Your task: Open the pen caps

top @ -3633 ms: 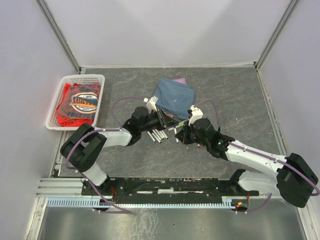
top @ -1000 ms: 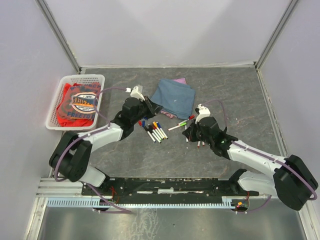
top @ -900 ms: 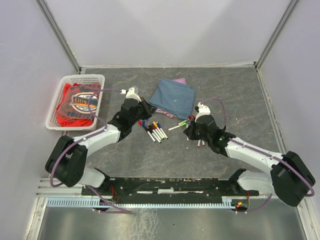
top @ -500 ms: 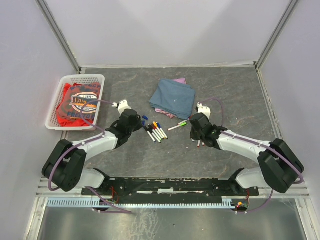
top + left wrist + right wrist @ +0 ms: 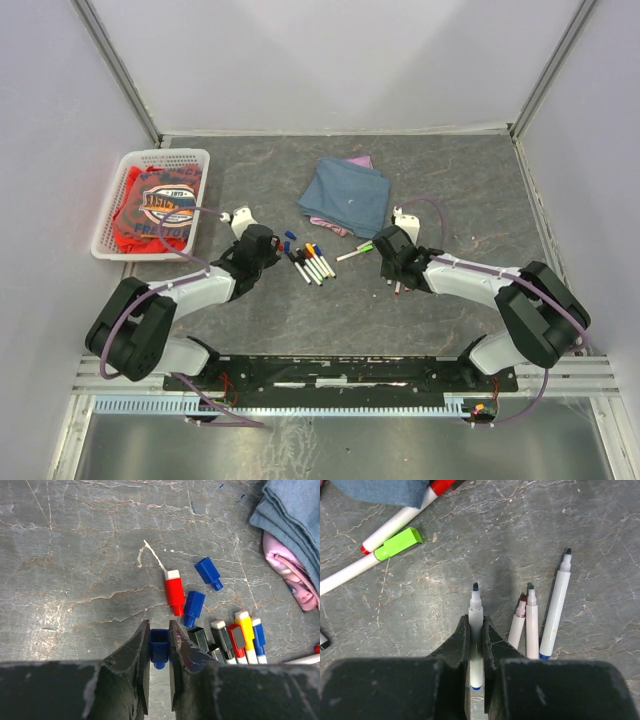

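My left gripper [image 5: 159, 629] is shut on a small blue pen cap [image 5: 159, 647], held just above the table left of the pens. Loose pen caps lie ahead of it: a red one [image 5: 174, 591] and two blue ones [image 5: 208, 572]. A row of capped pens [image 5: 313, 262] lies between the arms. My right gripper [image 5: 475, 622] is shut on an uncapped white pen [image 5: 475, 607] with a dark tip, low over the table. Three uncapped pens [image 5: 532, 622] lie just to its right.
A folded blue cloth [image 5: 348, 193] lies behind the pens, over a pink pouch [image 5: 290, 575]. A green-capped pen [image 5: 399, 543] and a red-ended pen [image 5: 402, 520] lie beside the cloth's edge. At the far left stands a white basket [image 5: 105, 215] of red cloth.
The left gripper has drawn back from the cloth to a spot left of the pen row. The right gripper has dropped lower beside the uncapped pens.
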`<state>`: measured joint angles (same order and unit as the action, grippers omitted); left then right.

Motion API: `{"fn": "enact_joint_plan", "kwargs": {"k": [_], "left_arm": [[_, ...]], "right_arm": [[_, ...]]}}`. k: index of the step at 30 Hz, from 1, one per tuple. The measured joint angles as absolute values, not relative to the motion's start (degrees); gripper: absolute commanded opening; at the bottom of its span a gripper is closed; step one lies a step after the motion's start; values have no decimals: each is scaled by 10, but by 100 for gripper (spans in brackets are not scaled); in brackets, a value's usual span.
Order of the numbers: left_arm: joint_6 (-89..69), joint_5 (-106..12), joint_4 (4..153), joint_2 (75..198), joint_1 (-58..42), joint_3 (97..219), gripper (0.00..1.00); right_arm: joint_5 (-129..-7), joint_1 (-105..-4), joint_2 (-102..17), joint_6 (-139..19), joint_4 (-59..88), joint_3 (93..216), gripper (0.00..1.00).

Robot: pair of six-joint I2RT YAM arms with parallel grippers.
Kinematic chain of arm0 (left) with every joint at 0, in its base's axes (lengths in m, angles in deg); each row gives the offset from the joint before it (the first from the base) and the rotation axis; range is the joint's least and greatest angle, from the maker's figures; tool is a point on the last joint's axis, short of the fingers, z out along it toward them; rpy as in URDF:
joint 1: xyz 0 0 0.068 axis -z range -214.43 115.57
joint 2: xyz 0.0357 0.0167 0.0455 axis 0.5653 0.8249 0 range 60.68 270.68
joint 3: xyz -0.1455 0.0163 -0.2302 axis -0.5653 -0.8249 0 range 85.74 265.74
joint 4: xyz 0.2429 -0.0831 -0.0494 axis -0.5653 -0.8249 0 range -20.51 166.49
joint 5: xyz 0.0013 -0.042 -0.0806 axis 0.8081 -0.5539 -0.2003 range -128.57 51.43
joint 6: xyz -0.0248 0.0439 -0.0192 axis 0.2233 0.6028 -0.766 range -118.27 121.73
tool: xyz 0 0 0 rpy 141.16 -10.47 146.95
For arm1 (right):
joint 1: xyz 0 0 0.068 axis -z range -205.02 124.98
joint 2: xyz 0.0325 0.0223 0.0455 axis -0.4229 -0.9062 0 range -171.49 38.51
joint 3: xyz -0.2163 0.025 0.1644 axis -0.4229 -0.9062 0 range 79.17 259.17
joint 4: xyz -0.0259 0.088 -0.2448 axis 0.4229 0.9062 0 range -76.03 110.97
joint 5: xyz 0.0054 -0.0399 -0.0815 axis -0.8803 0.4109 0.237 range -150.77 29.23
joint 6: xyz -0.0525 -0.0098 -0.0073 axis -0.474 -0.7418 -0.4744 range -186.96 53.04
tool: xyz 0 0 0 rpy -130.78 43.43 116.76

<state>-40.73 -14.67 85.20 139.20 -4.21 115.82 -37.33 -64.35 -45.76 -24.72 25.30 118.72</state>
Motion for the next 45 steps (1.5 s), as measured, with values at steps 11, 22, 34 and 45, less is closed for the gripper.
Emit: {"fn": "enact_joint_plan", "kwargs": {"k": [11,22,34,45], "left_arm": [[-407,-148,873,1420,-51,1157,23],[-407,-152,883,1442,-62,1157,32],[-407,-163,887,1421,-66,1157,39],[-364,-214,897,1322,-61,1152,55]], "right_arm": [[-348,-638,-477,-243,257,1188,23],[-337,-638,-478,-241,266,1191,37],[-335,-639,-445,-240,300,1198,38],[-337,-644,-400,-242,316,1233,38]]}}
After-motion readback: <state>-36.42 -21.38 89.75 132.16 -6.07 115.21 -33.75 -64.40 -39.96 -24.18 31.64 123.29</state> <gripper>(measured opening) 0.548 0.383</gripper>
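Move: The left hand holds the blue cap; its resting spot is some 3 cm below, about 1 cm ahead and 1 cm left. On the table, the red cap lies roughly 4 cm ahead and 2 cm right of that hand, the near blue cap 3 cm ahead and 5 cm right. The right hand's uncapped pen goes 1 cm down and 1 cm right. Of that hand, the red-tipped pen lies 4 cm right and 2 cm back, the green-tipped pen 6 cm right and 2 cm back. Downward first, both hands ease in: the left sinks about 2 cm and opens to let go of the blue cap beside the red cap; the right drifts a little right and barely down, opening to leave the uncapped pen left of the other bare pens. Both then lift clear, the left by roughly 7 cm, swinging slightly right at the end, the right by about 5 cm, also drawing a little forward and left. ##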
